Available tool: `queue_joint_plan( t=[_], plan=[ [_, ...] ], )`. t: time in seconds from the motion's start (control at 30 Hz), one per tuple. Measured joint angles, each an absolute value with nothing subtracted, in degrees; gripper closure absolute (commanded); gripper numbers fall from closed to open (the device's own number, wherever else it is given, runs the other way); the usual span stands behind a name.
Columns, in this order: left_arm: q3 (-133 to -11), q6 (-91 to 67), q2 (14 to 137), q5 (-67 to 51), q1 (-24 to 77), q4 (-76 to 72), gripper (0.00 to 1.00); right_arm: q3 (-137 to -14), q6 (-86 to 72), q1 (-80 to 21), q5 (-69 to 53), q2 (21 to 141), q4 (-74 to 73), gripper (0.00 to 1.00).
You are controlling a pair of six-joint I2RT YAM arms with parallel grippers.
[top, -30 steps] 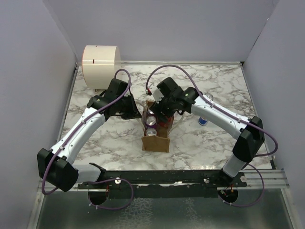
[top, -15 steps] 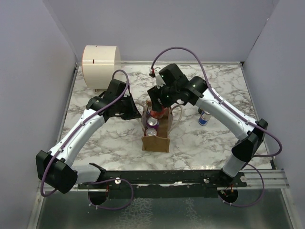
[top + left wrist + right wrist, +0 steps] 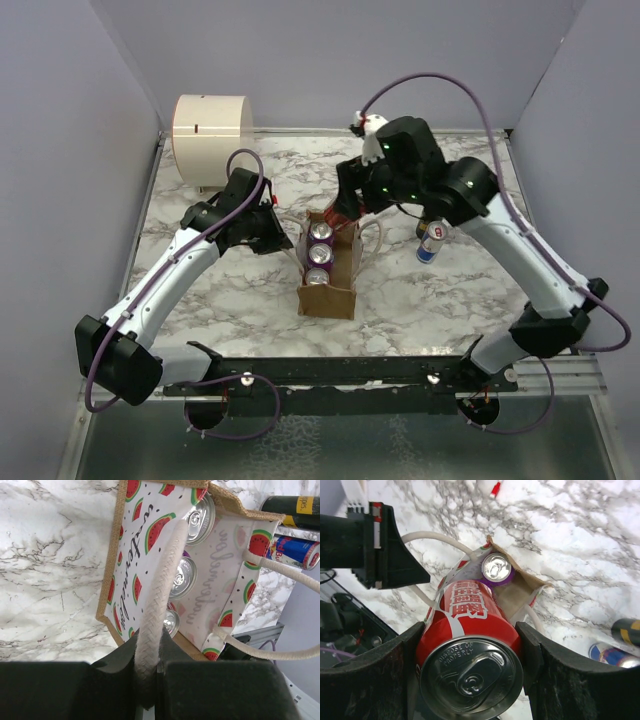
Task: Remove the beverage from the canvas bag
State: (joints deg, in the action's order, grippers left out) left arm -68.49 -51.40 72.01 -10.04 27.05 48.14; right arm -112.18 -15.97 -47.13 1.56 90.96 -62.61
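The canvas bag (image 3: 326, 298) stands on the marble table between the arms, with watermelon prints on its side (image 3: 131, 575). Three purple cans (image 3: 320, 254) with silver tops stand in a row inside it. My right gripper (image 3: 350, 205) hovers over the bag's far end, shut on a red beverage can (image 3: 470, 630) that is lifted clear above the bag's opening (image 3: 520, 587). My left gripper (image 3: 148, 680) is shut on the bag's white rope handle (image 3: 162, 580) at the bag's left side.
A cream cylindrical container (image 3: 210, 135) stands at the back left. A blue and silver can (image 3: 430, 242) stands right of the bag, with a dark can (image 3: 292, 511) behind it. The bag's other handle (image 3: 372, 240) loops out to the right. Grey walls surround the table.
My right arm has risen and swung back and right, lifting the red can up out of the bag. My left gripper has kept its hold on the handle.
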Motion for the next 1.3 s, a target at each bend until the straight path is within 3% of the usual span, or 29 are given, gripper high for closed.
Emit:
queue_joint_plan(
  t=[0.37,0.83,1.3],
  plan=[
    [-68.77,-52.45,72.01,-8.10,27.05,49.65,1.00,-96.64,-21.89,-47.13,10.81,63.86,-64.07,0.98],
    [-68.77,-51.42,71.79,-5.91,27.05,49.71,1.00,-90.76,-35.07,-47.13,25.04,60.53,-75.57,0.98],
    [-67.35,-42.63,68.36,-6.17,27.07,48.93,1.00,-59.53,-63.72,-47.11,33.39,53.25,-76.71,0.98]
  ],
)
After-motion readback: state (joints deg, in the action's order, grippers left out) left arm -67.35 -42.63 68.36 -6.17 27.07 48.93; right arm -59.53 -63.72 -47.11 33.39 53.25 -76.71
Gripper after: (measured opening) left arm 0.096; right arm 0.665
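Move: The red can is already in the right hand, raised over the bag. The clear table where it is headed lies some 22 cm to that hand's right, 11 cm back and 24 cm down. From the same hand the Red Bull can is about 21 cm right and 3 ahead, the black can 21 right and 9 ahead, and the bag's middle 4 left and 4 back. From the left hand, the clear table is roughly 33 cm right and 10 back. The red can, still gripped in the right hand, swings away from the bag to the right by about 22 cm and back some 10. It first rises a little, then sinks well below its starting height to the clear table in front of the Red Bull can. The wrist turns clockwise about 55 degrees; the fingers keep their hold. The left hand keeps the bag's handle pinched, easing 2 cm left. ##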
